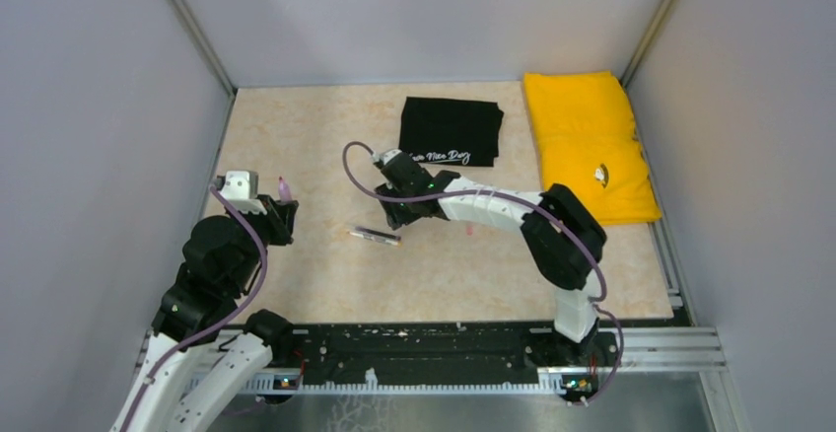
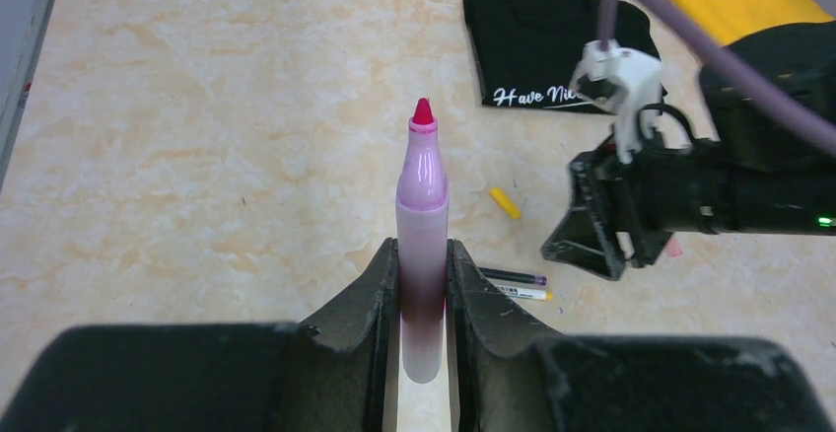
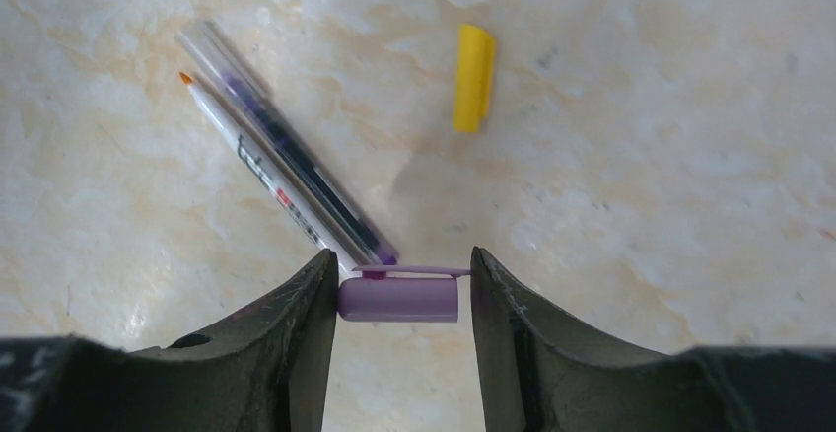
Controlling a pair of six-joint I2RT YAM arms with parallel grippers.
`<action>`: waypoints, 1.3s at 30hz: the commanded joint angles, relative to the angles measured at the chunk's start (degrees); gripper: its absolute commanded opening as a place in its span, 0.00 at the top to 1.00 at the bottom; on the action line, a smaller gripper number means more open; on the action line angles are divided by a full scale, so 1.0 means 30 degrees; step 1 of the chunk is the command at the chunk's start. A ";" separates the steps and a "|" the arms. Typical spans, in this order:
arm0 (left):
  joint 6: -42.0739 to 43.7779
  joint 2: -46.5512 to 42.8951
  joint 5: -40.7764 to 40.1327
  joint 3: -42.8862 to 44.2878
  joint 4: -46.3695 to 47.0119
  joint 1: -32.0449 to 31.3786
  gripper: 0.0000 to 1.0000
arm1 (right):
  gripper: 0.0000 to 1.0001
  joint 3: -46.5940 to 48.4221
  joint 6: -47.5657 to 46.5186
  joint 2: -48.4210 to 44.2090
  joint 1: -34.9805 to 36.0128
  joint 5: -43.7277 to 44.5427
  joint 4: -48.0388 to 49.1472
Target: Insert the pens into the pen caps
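My left gripper (image 2: 422,250) is shut on a pale pink pen (image 2: 422,185), which stands between the fingers with its red tip pointing away; it is held over the table's left side (image 1: 284,200). My right gripper (image 3: 404,254) is low over the table's middle (image 1: 392,217), jaws holding a purple pen cap (image 3: 398,299) crosswise. The left finger touches the cap; the right finger touches its clip end. Just beyond it lie a black-and-white pen (image 3: 258,161) with an orange tip and a dark purple-tipped pen (image 3: 296,161), side by side. A yellow cap (image 3: 474,77) lies further off.
A folded black shirt (image 1: 452,128) and a folded yellow cloth (image 1: 587,146) lie at the back of the table. Grey walls close in the left, right and back. A small pink piece (image 2: 674,248) shows beside the right arm.
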 commanded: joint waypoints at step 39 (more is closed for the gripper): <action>0.0444 0.0204 0.0567 -0.0114 0.0291 -0.0037 1.00 | 0.30 -0.4171 -1.0866 -0.3283 -0.1831 -0.3078 -0.0149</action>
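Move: My right hand already grips the purple cap, and the bare patch of table it is bound for lies some 9 cm to its right, about level fore and aft and 4 cm below. The white and black pens lie about 4 cm to the hand's left and 1 cm nearer me. The yellow cap is roughly 8 cm straight ahead, on the table too. From my left hand, that patch is around 24 cm right, 8 cm ahead and 25 cm below. I carry the purple cap to my right, away from the pens, about 9 cm with my right hand, in a low arc that rises 2 cm, then sinks about 5 cm to the bare table. There my fingers open and let go of it; staying low around it, I turn the open hand some 30 degrees counter-clockwise. My left hand keeps holding the pink pen still. ##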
